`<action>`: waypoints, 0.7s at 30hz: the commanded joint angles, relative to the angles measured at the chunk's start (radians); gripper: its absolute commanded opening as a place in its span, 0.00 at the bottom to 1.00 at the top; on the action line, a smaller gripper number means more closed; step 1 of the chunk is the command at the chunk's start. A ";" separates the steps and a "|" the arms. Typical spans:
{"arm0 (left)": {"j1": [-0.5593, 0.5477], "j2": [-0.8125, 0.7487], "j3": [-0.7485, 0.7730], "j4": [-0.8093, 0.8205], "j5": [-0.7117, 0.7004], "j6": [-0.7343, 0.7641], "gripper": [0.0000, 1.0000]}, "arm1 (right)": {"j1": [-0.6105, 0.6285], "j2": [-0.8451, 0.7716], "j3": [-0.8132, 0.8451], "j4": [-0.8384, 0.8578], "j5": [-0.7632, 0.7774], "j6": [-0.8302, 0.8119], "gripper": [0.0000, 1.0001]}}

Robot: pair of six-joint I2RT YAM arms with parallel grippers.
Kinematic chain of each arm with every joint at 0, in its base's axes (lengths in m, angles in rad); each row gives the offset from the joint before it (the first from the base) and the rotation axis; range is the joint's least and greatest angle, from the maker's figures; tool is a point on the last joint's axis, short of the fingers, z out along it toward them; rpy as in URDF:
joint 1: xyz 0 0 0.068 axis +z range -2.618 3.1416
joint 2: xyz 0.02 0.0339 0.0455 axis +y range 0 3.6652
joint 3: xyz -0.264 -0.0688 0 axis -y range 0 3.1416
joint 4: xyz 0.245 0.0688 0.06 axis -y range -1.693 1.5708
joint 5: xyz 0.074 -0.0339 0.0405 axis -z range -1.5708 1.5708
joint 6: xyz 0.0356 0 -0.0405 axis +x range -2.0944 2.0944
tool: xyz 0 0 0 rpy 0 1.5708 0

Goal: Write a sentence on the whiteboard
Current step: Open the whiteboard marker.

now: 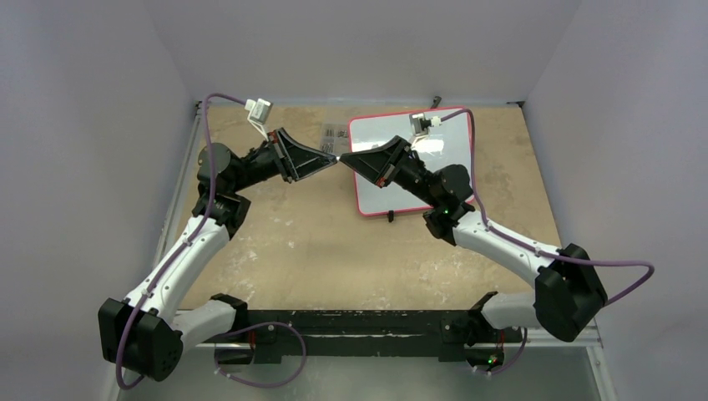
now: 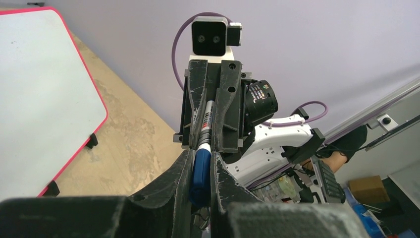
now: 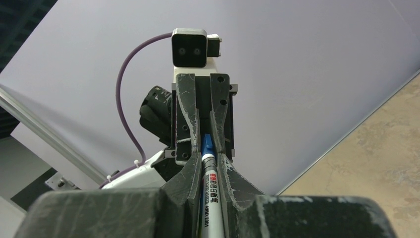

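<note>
The whiteboard (image 1: 376, 138), white with a red frame, lies at the back right of the table; in the left wrist view the whiteboard (image 2: 39, 89) shows a blank face. The sentence is not in view. Both grippers meet tip to tip left of the board, above the table. My left gripper (image 1: 330, 160) is shut on the marker's blue cap (image 2: 200, 171). Facing it, my right gripper (image 1: 347, 158) is shut on the marker's white printed barrel (image 3: 210, 198). The cap (image 3: 207, 144) sits on the barrel's end.
A small greyish packet (image 1: 334, 134) lies on the tan tabletop (image 1: 284, 242) just behind the grippers. The board's black foot (image 1: 390, 215) sticks out at its near edge. White walls enclose the table at the back and both sides.
</note>
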State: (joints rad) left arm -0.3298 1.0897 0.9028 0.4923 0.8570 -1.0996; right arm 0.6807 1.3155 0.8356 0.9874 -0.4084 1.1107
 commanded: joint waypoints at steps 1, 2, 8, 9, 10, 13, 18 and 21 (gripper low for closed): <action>-0.035 0.013 0.004 -0.034 0.047 0.037 0.00 | 0.047 -0.008 0.047 0.037 -0.031 -0.025 0.00; -0.035 0.013 0.006 -0.038 0.050 0.040 0.00 | 0.047 -0.014 0.041 0.036 -0.028 -0.027 0.00; -0.034 0.017 0.028 -0.058 0.065 0.047 0.35 | 0.047 -0.082 0.018 -0.027 0.008 -0.072 0.00; -0.034 0.017 0.031 -0.060 0.065 0.047 0.38 | 0.047 -0.091 0.015 -0.036 0.011 -0.078 0.00; -0.034 0.015 0.032 -0.060 0.066 0.049 0.40 | 0.047 -0.097 0.013 -0.042 0.015 -0.082 0.00; -0.034 0.011 0.032 -0.060 0.059 0.050 0.42 | 0.047 -0.106 0.007 -0.046 0.017 -0.081 0.00; -0.032 -0.007 0.032 -0.061 0.050 0.048 0.41 | 0.047 -0.119 -0.015 -0.055 0.025 -0.080 0.00; -0.032 -0.021 0.034 -0.072 0.045 0.047 0.41 | 0.047 -0.137 -0.027 -0.073 0.037 -0.084 0.00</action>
State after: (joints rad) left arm -0.3561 1.0946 0.9123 0.4320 0.9054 -1.0798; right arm 0.7143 1.2274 0.8192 0.8886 -0.3870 1.0447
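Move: My left fingers are closed on the marker's blue cap and my right on its barrel, so the marker's middle lies about 4 cm to the right of my left hand and some 2 cm to the right and 1 cm back of my right hand, close to hand height. From my left hand the whiteboard lies about 29 cm ahead, 22 cm right and some 48 cm below; the parts tray is about 37 cm ahead, 2 cm right, at table height. I open my left fingers part-way, letting go of the blue cap, and that hand eases about 1.5 cm back, down and slightly to the right, turning a little clockwise but staying around the cap. Once the cap is free, my right hand, still pinching the barrel, carries the marker back nearly 2 cm, rising by 1 cm and then sinking about half of that. ##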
